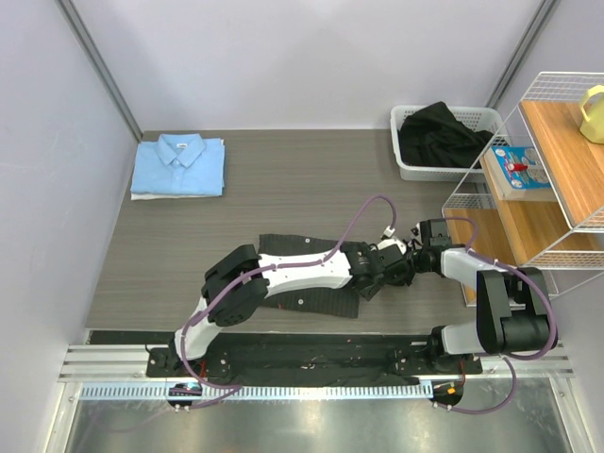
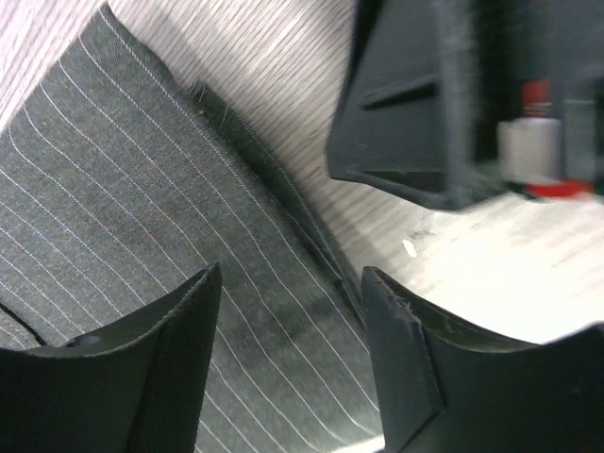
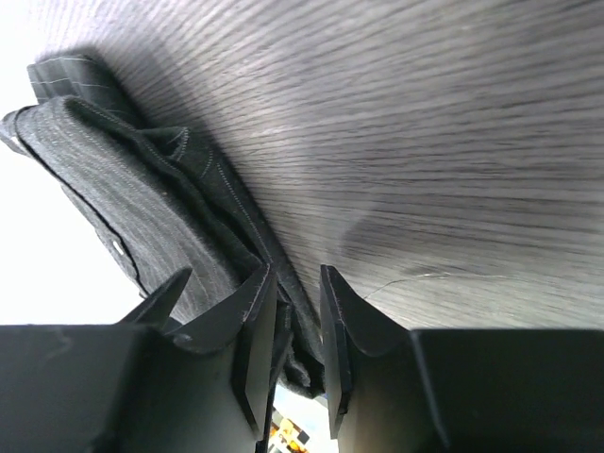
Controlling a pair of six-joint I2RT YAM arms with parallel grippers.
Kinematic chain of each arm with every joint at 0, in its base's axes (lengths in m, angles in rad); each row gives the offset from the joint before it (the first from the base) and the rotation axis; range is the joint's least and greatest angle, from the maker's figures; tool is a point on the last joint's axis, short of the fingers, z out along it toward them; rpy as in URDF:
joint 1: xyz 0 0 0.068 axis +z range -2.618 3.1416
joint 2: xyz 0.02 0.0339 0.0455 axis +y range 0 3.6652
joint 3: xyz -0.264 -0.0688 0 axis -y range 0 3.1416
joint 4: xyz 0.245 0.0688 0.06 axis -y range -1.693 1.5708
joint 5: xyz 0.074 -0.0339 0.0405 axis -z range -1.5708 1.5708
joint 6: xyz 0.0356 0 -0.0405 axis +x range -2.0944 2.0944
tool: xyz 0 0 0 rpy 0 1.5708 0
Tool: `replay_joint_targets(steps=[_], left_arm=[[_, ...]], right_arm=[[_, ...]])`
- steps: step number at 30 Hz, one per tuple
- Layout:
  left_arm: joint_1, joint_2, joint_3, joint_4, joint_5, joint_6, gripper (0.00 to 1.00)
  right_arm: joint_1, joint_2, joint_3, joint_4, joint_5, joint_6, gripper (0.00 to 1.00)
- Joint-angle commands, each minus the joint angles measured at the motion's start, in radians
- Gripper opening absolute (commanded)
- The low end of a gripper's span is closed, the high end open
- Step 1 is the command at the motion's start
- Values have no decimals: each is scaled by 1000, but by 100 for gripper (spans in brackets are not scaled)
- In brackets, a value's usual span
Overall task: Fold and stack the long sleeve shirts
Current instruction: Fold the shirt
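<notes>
A folded light blue shirt (image 1: 177,165) lies at the table's far left. The black pinstriped shirt (image 1: 316,302) lies flat near the front edge, partly under my left arm. My left gripper (image 1: 394,269) hovers open over the shirt's right edge; in the left wrist view the striped cloth (image 2: 142,189) shows between the spread fingers (image 2: 293,349), which touch nothing. My right gripper (image 1: 418,257) faces it from the right. In the right wrist view its narrow jaws (image 3: 294,321) are partly open over a bunched fold at the edge of the pinstriped shirt (image 3: 142,208).
A white basket (image 1: 408,160) holding dark clothing stands at the back right. A wire and wood shelf unit (image 1: 552,179) borders the table's right side. The two grippers are nearly touching. Bare wood table (image 1: 302,189) lies between the shirts.
</notes>
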Motion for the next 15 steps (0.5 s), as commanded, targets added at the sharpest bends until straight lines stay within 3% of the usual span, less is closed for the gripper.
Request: replay_joint_targets(steps=[1,3,9,11,15], left_arm=[[-6,14,38,-25,-72,-20,57],[-6,17,36,-32,-78,-18,53],[-3,-33,5,-15,-52,-20,27],[4,-65,-18,-6,-40,-22,11],[27,-107,-62,15,1,-20,4]], right_arm=[[-4,5,35,-8,15,-9,31],[-4,10,34,-7,15,-10,32],[-4,14,32,0,-9,-13,31],[-4,11,28,13,-26,-10,30],[-3,-9,2,70,-88,1,30]])
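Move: The left fingers stand open just over the right edge of the folded dark shirt, at its near part: the spot they will pinch is roughly 1 cm to their left, level fore and aft, and about 1 cm below. The shirt's middle lies about 13 cm left and 2 cm ahead, and the right gripper's fingertips some 6 cm right and 3 cm ahead. From the waiting right hand that edge spot is about 5 cm left, 3 cm back and 1 cm lower. The left hand eases about 1 cm left and 1 cm down onto the right edge of the folded shirt, its fingers already starting to close, then stands there while they shut from well open to nearly closed, pinching the cloth at the edge. With the cloth gripped it begins to draw left by another half centimetre, the wrist staying within some 5 degrees and the fingers still slanting down and forward. ##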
